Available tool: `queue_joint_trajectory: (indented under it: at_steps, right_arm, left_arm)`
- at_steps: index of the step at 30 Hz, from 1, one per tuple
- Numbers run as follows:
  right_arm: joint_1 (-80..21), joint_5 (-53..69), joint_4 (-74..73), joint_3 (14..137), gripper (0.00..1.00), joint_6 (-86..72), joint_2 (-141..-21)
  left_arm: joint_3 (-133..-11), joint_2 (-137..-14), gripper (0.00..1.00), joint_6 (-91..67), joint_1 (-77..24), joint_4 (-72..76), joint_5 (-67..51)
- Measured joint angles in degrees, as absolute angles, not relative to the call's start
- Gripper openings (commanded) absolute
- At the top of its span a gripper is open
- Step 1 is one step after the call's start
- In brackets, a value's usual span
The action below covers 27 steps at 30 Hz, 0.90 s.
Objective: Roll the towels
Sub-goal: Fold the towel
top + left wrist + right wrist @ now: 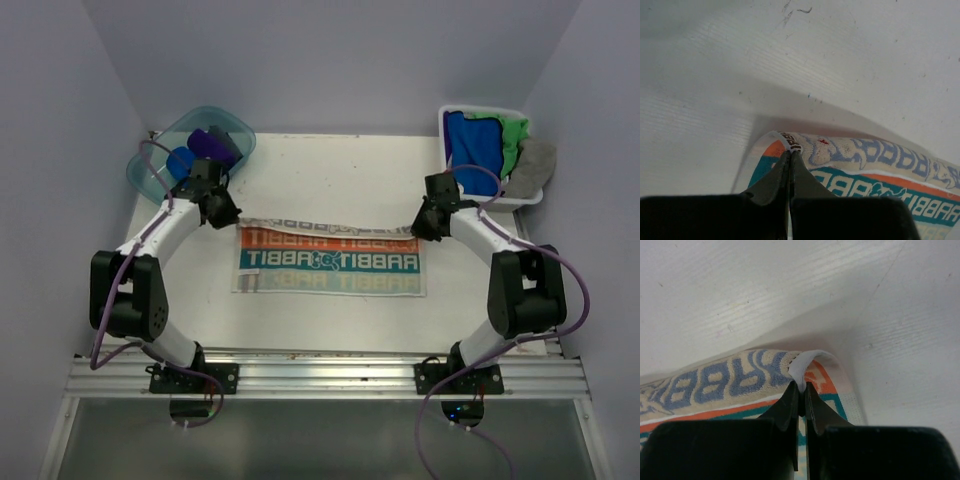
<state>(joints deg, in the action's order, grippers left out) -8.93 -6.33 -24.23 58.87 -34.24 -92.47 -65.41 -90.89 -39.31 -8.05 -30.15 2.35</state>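
Note:
A cream towel with teal and orange lettering (330, 260) lies spread on the middle of the table, its far edge folded over toward me. My left gripper (222, 215) is shut on the towel's far left corner (787, 142), lifted a little off the table. My right gripper (424, 226) is shut on the far right corner (805, 367), pinching its white hem. Rolled blue (181, 162) and purple (212, 146) towels sit in the teal tub. Blue (472, 148), green (514, 140) and grey (535, 165) towels lie heaped in the white basket.
The translucent teal tub (232, 128) stands at the table's back left, just behind my left gripper. The white basket (482, 110) stands at the back right, behind my right gripper. Walls close in on both sides. A metal rail (330, 375) runs along the near edge.

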Motion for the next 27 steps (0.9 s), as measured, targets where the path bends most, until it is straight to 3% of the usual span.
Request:
queue_joint_trajectory:
  at_steps: [7,27]
  right_arm:
    - [-8.9,-6.4,-23.0,58.1,0.00,-33.9,-91.5]
    - [-8.9,-0.2,-31.4,34.8,0.00,-34.5,-59.7]
  left_arm:
    - [-65.4,-91.0,0.00,-38.2,-6.0,-29.4,-0.4]
    - [-45.0,-75.0,0.00,-35.8,-6.0,-32.3,-3.4]
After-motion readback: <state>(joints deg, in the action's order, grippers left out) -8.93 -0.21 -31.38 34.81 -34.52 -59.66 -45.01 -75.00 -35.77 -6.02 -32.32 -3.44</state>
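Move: The two grippers each still pinch an end of the towel's far hem. For the left one, the towel's near left corner lies about 15 cm back, 1 cm left and 7 cm below; for the right one, the near right corner is some 15 cm back, 2 cm right and 4 cm below. The teal bowl stands roughly 17 cm ahead and 12 cm left of the left gripper, the white basket about 21 cm ahead and 19 cm right of the right gripper. Keep both grippers shut on the towel's far hem and draw it back over the flat lower half, towards the near edge: bring the left gripper about 10 cm back, sinking some 4 cm, mostly late on, and the right one about 13 cm back at nearly the same height, wrists almost unturned. ##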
